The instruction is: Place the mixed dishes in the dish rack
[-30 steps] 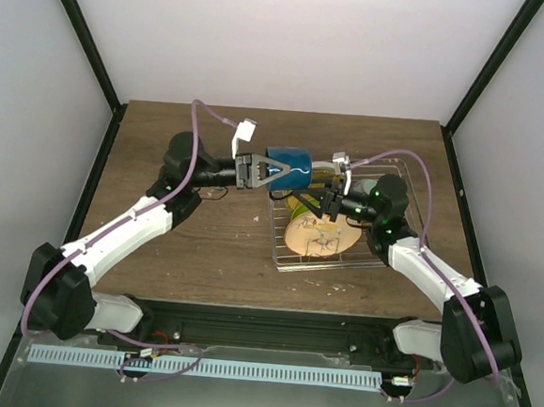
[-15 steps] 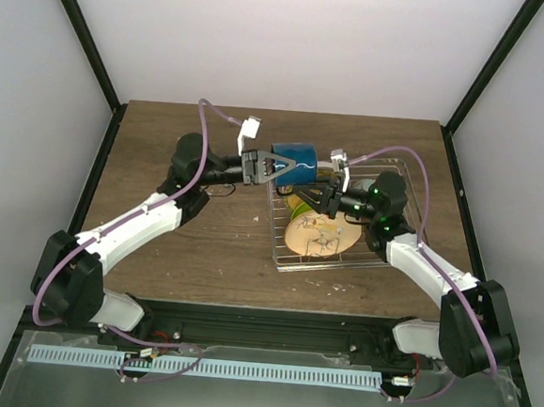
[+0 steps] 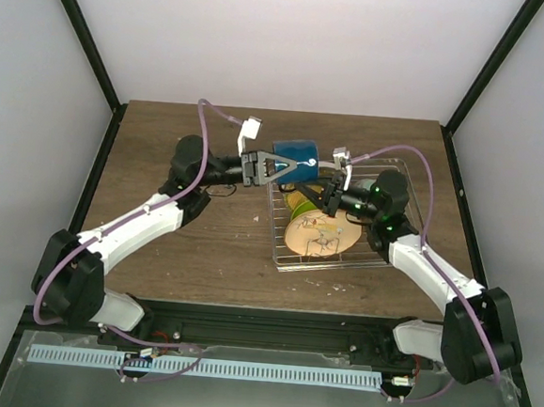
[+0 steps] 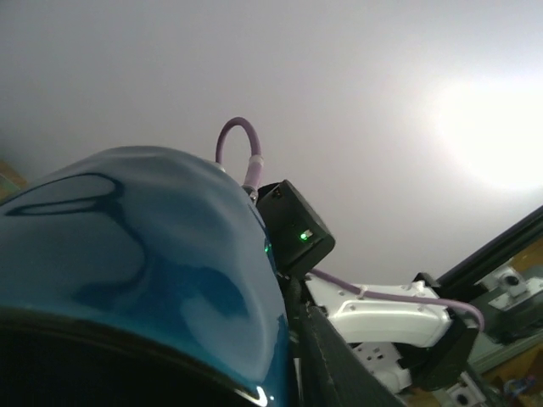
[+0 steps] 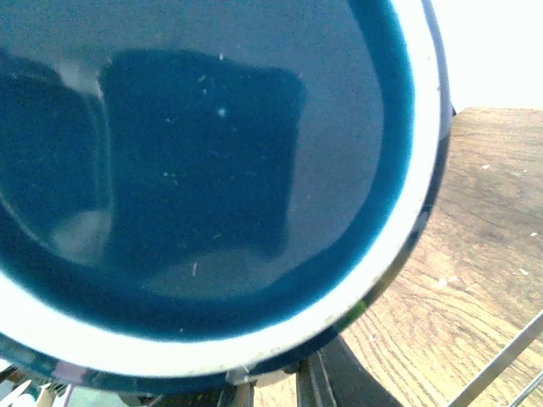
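Observation:
The dark blue mug (image 3: 294,157) hangs on its side above the far left corner of the dish rack (image 3: 415,182), between both grippers. My left gripper (image 3: 284,170) is shut on it from the left; its dark finger (image 4: 339,365) lies against the mug's glossy wall (image 4: 127,254). My right gripper (image 3: 331,187) reaches in from the right and is shut on the mug's handle, with the blue underside (image 5: 212,161) filling that view. In the rack stand a tan plate with a drawing (image 3: 318,235) and a lime green plate (image 3: 302,206) behind it.
The silver wire rack sits right of centre on the brown wooden table (image 3: 184,244); one of its wires (image 5: 509,352) shows at the lower right of the right wrist view. Black frame posts rise at the table's back corners.
My right gripper has moved up to the mug's handle and shut on it. The left arm has carried the mug slightly right, toward the rack.

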Controlling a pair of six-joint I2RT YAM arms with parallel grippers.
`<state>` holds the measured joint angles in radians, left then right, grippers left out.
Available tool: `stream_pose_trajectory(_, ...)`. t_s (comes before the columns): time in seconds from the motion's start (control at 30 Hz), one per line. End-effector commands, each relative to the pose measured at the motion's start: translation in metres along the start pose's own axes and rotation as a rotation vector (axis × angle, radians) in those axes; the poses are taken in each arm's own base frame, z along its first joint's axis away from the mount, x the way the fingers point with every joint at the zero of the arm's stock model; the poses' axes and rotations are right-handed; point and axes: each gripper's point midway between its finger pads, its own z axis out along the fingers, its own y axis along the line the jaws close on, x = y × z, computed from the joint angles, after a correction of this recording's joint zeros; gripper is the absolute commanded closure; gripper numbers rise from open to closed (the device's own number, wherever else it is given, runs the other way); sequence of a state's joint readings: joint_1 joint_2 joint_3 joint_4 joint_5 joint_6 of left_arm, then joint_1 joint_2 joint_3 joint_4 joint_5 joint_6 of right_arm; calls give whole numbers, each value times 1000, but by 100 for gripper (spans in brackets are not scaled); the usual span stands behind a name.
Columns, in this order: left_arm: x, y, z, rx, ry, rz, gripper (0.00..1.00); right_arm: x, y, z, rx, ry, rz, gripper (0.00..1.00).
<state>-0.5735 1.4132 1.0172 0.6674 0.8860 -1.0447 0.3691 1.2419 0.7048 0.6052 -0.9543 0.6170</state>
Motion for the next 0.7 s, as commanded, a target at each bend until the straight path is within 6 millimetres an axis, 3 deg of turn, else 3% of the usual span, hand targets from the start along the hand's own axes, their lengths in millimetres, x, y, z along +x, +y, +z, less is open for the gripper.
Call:
stream_pose_trajectory(0.0,19,9,4,15,46,-26,76,-33,18,-1,19,-80,-149,99)
stream_pose_trajectory(0.27,27,21,-3,-19,53,-41,47,-40,6,-4,112,-114,-130,99)
stream_pose_trajectory(0.4,28,23,-6,-52,59,-34,23,-45,1,-6,152,-133,-124,99)
stream_pose_trajectory(0.5,28,26,-10,-80,56,-24,11,-50,-3,-10,199,-151,-130,99)
stream_pose_trajectory(0.67,28,45,-24,-201,46,-16,4,-56,-10,-17,289,-168,-145,99)
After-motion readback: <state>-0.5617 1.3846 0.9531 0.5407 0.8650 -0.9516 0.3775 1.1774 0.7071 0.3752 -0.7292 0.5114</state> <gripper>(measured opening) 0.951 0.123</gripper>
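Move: The left hand pinches the mug's near wall at the rim, the mug's middle about 2 cm ahead and 3 cm below it. The right hand grips low at the handle side, the mug's middle roughly 6 cm above, 2 cm left, 1 cm ahead. From the right hand, the dish rack's middle lies some 25 cm below, 4 cm ahead, 10 cm right; about 20 cm below are the floral plate (2 cm back, 4 cm right) and green plate (4 cm ahead, 3 cm right). Left fingers open wide, sinking about 4 cm; right keeps the mug, easing forward and down some 2 cm. ##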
